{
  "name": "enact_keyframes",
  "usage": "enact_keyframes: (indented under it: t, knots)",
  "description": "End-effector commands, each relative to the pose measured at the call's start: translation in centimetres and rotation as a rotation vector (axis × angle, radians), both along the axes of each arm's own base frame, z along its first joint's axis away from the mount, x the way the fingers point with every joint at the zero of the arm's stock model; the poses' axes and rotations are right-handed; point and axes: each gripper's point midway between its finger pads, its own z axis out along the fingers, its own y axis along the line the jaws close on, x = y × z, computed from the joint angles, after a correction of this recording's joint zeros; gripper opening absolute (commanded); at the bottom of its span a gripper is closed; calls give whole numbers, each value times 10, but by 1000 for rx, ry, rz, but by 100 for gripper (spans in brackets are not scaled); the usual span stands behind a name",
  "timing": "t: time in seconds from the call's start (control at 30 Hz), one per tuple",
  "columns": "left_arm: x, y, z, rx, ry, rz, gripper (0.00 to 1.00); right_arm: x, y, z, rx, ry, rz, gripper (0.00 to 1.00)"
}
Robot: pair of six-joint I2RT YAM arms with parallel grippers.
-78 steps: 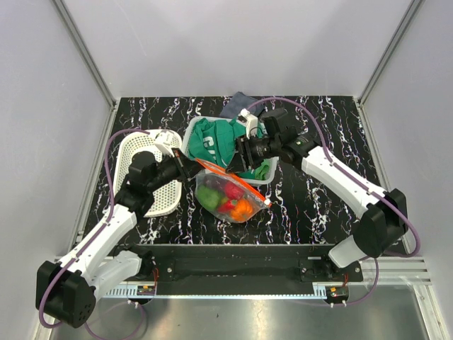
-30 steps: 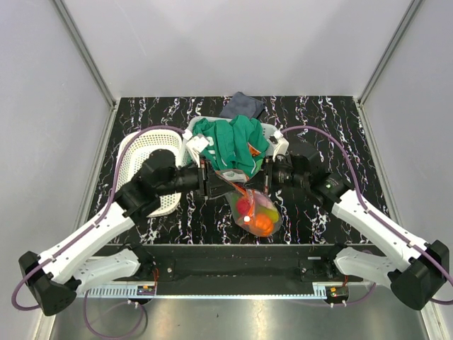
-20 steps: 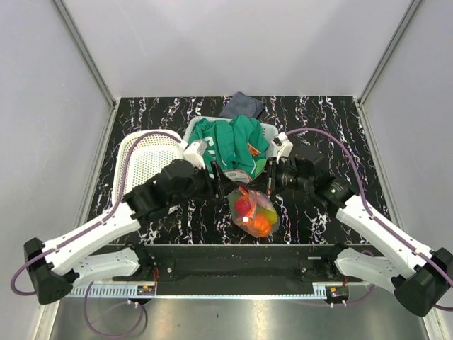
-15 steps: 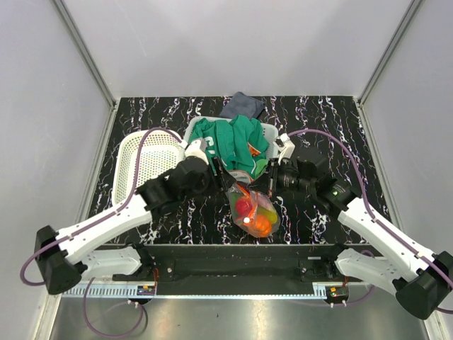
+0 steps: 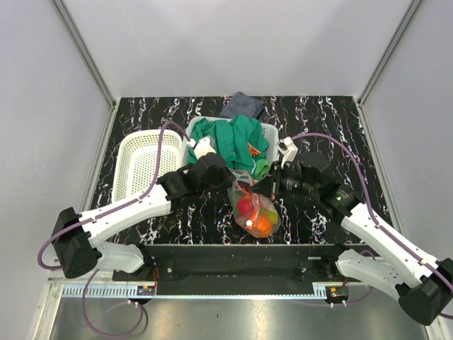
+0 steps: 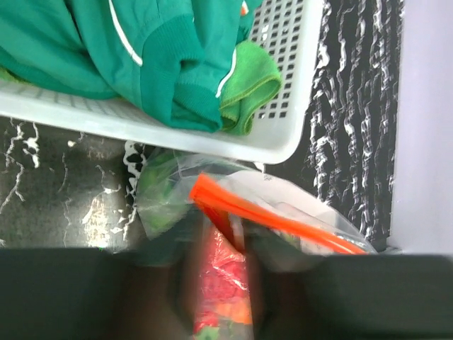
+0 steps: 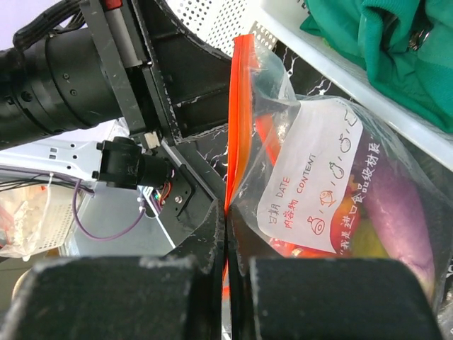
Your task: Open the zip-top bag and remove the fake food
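The zip-top bag (image 5: 253, 207) hangs between my two grippers in front of the clothes basket, its orange-red zip strip (image 6: 272, 218) on top. The fake food (image 5: 257, 217) shows through the plastic: red and orange pieces, some green, and a purple piece (image 7: 405, 212) beside the white label (image 7: 311, 185). My right gripper (image 7: 226, 221) is shut on one end of the zip strip (image 7: 239, 106); from above, this gripper (image 5: 267, 187) is at the bag's right. My left gripper (image 5: 231, 183) is at the bag's left. Its blurred fingers (image 6: 159, 283) press the bag's upper part, red food between them.
A white slotted basket (image 5: 273, 133) with a green garment (image 5: 230, 138) stands right behind the bag. A white perforated basket (image 5: 138, 166) lies at the left, a dark cloth (image 5: 242, 105) at the back. The left arm (image 7: 71, 78) fills the right wrist view's left side.
My left gripper let go of the bag, slid right along it and closed on it again nearer the right gripper. The right gripper closed on the zip strip; the bag barely moved.
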Motion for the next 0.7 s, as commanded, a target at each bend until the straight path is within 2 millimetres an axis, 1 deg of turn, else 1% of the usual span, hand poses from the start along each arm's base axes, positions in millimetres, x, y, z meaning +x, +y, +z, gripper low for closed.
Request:
enact_keyframes:
  t: [0.0,0.03,0.07,0.13,0.17,0.2,0.23,0.27,0.3,0.33,0.37,0.43,0.47,0.53,0.57,0.6,0.67]
  knots:
    - [3,-5,23,-14,-83,-50,9,7,-3,15,13,-103,-30,0]
    - [1,-4,29,5,-117,-96,5,9,-5,16,2,-112,-42,0]
    - [-4,-7,34,-2,-133,-148,0,13,-10,11,-29,-118,-67,0]
    - [-9,-6,44,24,-198,-232,0,17,-14,9,-55,-127,-91,0]
    - [-15,-10,49,14,-214,-296,0,20,-18,4,-86,-133,-110,0]
    - [-17,-7,49,24,-225,-318,0,22,-21,4,-98,-140,-122,0]
    - [-15,-1,50,46,-250,-337,0,23,-24,3,-113,-147,-132,0]
    - [-23,-1,59,12,-266,-396,0,25,-28,-1,-138,-150,-152,0]
    - [-26,2,58,3,-267,-421,0,26,-31,-3,-152,-154,-158,0]
    - [-20,11,58,5,-281,-419,0,26,-33,-6,-165,-152,-162,0]
    - [-32,7,71,-62,-302,-497,0,26,-35,-8,-176,-152,-169,0]
    - [-36,13,70,-105,-296,-557,0,24,-37,-14,-188,-148,-163,0]
    - [-37,14,76,-130,-318,-576,0,22,-37,-17,-194,-145,-158,0]
    - [-40,17,72,-159,-299,-630,0,20,-40,-21,-199,-140,-162,0]
    - [-39,20,67,-155,-276,-635,0,20,-41,-23,-199,-135,-165,0]
    - [-37,23,56,-147,-237,-641,0,18,-42,-22,-194,-134,-171,0]
    - [-34,27,51,-136,-230,-643,0,16,-44,-16,-181,-143,-177,0]
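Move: The left fingers, part-open, already straddle the edge of the bag's orange zip strip, so it lies practically at the hand point. The fake food hangs in the bag some 5 cm back, 7 cm right and 9 cm below; the clothes basket's middle is about 15 cm ahead, 2 cm right and 15 cm down. From the right hand, still pinching its own stretch of strip, the left's stretch lies roughly 5 cm ahead, 6 cm left and 5 cm lower. The left fingers shut and pinch the orange strip, then lift it about 5 cm while drawing left and slightly back, away from the right hand, the wrist swinging some 30 degrees clockwise. The right hand keeps its pinch and pulls its stretch the other way, to the right, with some forward and down. ##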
